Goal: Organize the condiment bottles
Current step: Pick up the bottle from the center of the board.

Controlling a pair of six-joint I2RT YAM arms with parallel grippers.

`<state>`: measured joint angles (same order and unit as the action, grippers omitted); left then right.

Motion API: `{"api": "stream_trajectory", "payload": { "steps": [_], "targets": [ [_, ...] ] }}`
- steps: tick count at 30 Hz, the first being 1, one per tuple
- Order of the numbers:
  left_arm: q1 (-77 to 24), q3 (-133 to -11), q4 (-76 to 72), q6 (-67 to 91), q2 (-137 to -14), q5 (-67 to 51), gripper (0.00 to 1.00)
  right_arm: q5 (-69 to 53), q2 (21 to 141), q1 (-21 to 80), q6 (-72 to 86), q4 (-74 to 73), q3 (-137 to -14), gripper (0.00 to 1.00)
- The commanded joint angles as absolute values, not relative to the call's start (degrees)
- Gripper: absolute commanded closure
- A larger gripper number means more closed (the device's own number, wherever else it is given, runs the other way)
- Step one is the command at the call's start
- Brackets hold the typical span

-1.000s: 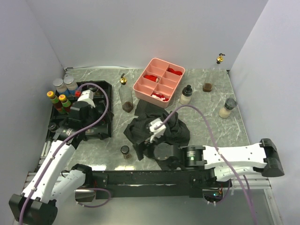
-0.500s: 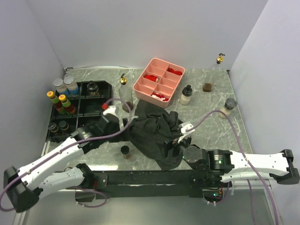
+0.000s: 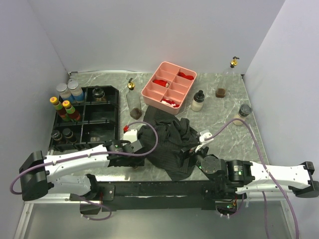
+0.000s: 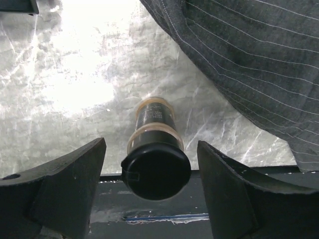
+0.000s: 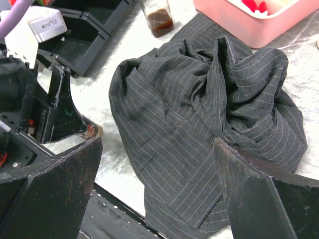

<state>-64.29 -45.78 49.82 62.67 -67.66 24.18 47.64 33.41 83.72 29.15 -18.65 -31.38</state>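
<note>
A small brown jar (image 4: 154, 124) with a black cap stands near the table's front edge. My left gripper (image 4: 152, 144) straddles it, open, with a gap on each side of the cap. From above, the left gripper (image 3: 132, 153) hides that jar. My right gripper (image 5: 157, 144) hangs open over a dark striped cloth (image 5: 199, 99), holding nothing. Several bottles (image 3: 65, 99) stand in the black tray (image 3: 107, 127). A tall clear bottle (image 3: 132, 102), a black-capped bottle (image 3: 198, 101), a small brown jar (image 3: 221, 92) and a grey-capped jar (image 3: 244, 110) stand loose.
The dark cloth (image 3: 167, 144) lies crumpled mid-table between the two arms. A pink divided tray (image 3: 169, 87) with red pieces sits at the back. A tall clear gold-capped bottle (image 3: 233, 62) stands in the far right corner. White walls close in on three sides.
My left arm swung from over the black tray to the jar at the front edge, its jaws narrowing. The right arm shifted to the right, still over the cloth.
</note>
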Motion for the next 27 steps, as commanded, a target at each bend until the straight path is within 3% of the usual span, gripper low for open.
{"api": "stream_trajectory", "payload": {
  "steps": [1,7,11,16,20,27],
  "targets": [
    [-65.7,-45.8,48.7,66.1,-65.9,26.7,0.22,49.9,31.8,83.5,30.3,-18.6,-30.7,0.00],
    [-65.7,-43.6,46.1,65.9,-62.8,26.2,0.34,49.2,32.9,83.5,30.5,-18.3,-30.9,0.00],
    [-65.7,-44.0,47.4,66.5,-61.5,26.9,0.54,49.1,34.2,83.5,30.6,-18.5,-31.6,0.00],
    [-66.0,-47.0,52.6,68.1,-59.3,31.2,0.72,48.9,34.7,83.5,30.1,-17.6,-31.7,0.00],
    [-66.0,-50.0,52.2,66.4,-57.8,33.9,0.99,48.5,35.2,83.5,29.6,-17.3,-32.2,0.00],
    [-65.0,-60.0,58.3,68.1,-59.5,51.1,0.99,47.6,35.4,83.5,29.2,-17.1,-33.0,0.00]
  ]
}}
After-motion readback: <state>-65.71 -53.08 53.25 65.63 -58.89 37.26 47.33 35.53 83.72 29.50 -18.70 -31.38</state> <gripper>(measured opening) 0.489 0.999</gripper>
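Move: The bottle stands upright between the left hand's open fingers, its black cap at the pads and its middle some 4 cm straight below the hand point. The striped cloth's middle lies about 16 cm right of that hand and 8 cm ahead; the black rack's is roughly 20 cm left and 22 ahead, and the gold-spouted glass bottle stands about 24 cm straight ahead. From the right hand, the small bottle is some 18 cm left, 1 cm back and 15 lower. Nearly in place at first, the left hand closes its fingers from wide to about half open, pinching the bottle around its black cap. It then rises with quickening speed, about 8 cm in all, drawing some 3 cm forward late on as the wrist tips the fingertips out and up by about 15 degrees, the grip kept. ##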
